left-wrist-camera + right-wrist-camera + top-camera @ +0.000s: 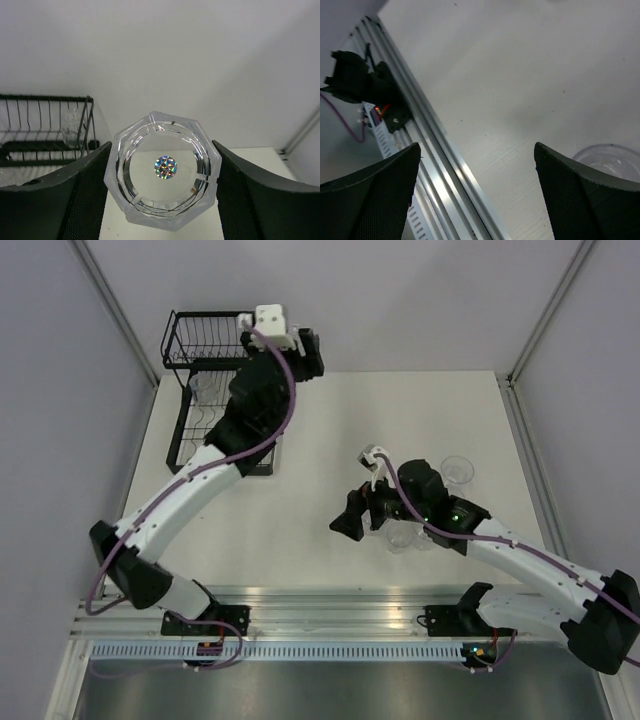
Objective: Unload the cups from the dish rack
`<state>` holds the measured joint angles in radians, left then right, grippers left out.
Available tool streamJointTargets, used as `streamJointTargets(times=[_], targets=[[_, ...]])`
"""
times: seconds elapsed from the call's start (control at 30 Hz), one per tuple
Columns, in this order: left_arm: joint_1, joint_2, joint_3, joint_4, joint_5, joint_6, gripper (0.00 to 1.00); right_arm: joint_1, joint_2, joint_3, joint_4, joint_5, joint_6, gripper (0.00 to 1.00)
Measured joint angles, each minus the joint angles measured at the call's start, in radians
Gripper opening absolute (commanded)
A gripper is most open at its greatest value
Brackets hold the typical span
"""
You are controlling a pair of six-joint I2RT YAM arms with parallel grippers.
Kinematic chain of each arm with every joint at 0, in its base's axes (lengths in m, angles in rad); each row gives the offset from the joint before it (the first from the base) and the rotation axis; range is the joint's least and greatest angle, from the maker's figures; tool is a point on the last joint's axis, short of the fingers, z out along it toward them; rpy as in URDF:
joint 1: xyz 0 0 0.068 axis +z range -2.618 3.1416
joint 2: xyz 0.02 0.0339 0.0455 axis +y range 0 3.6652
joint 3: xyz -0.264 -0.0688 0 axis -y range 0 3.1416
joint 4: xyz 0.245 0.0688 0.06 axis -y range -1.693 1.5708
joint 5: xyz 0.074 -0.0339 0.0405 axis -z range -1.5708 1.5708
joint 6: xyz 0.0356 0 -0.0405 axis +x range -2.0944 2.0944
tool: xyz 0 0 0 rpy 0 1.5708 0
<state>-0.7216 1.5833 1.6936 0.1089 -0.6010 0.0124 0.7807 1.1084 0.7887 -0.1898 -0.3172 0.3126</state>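
Observation:
My left gripper [161,165] is shut on a clear cup [164,170]; I look into it end-on, a shiny sticker on its base. In the top view this gripper [308,352] is raised just right of the black wire dish rack [205,370] at the back left. Clear cups remain in the rack [201,388], one showing in the left wrist view [71,125]. My right gripper [350,522] is open and empty above the table. Several cups stand on the table at its right [458,472] [400,538]. One cup's rim shows in the right wrist view [612,159].
The rack [45,125] stands by the left wall. An aluminium rail [435,145] runs along the table's near edge, with the left arm's base mount [365,85] on it. Grey walls enclose the table on three sides.

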Motion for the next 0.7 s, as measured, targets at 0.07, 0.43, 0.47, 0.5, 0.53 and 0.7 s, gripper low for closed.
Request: streamJointTargets(times=[0.07,0.43,0.47,0.5,0.53,0.7], targets=[[0.011,-0.129,-0.128,-0.023,0.04,-0.127,0.02,0.0,-0.069,-0.014,0.046,-0.067,0.008,0.98],[0.035,-0.599,-0.879,0.146,0.38,-0.764,0.02,0.001,-0.312,-0.186,0.181,-0.241,0.109,0.98],[0.034,-0.607,-0.951,0.19,0.419,-0.827,0.02,0.001,-0.326,-0.202,0.205,-0.246,0.128,0.98],[0.034,-0.608,-1.021,0.237,0.452,-0.882,0.02,0.001,-0.338,-0.214,0.224,-0.247,0.142,0.98],[0.034,-0.608,-1.088,0.278,0.484,-0.935,0.02,0.001,-0.352,-0.228,0.245,-0.244,0.16,0.98],[0.032,-0.594,-1.321,0.478,0.581,-1.147,0.02,0.001,-0.386,-0.259,0.31,-0.195,0.212,0.98]])
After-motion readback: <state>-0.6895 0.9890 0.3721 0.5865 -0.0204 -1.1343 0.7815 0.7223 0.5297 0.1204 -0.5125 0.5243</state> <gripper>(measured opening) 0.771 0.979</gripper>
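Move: The left hand already holds a cup; the open right gripper waits about 23 cm back, 11 cm to its right and 29 cm lower. The last upper-tier cup stands some 22 cm ahead, 7 cm left and 17 cm below the left hand; the rack's lower tray is 16 cm left, 4 cm ahead, 41 cm down. From the right hand, the held cup is about 26 cm ahead, 10 cm left and 30 cm up; a placed cup stands 2 cm ahead, 4 cm right and 12 cm below. The left arm, keeping its grip on the cup, swings it down and back from the rack towards the right gripper, first mostly back and then steeply down, about 25 cm down and 17 cm back in all, while the wrist rolls its left side down and turns clockwise so the fingers end level, pointing forward and right. The empty right hand stays wide open and climbs about 7 cm off the placed cup while drawing back as far, its left-pointing fingers tilting up some 25 degrees to near level. ##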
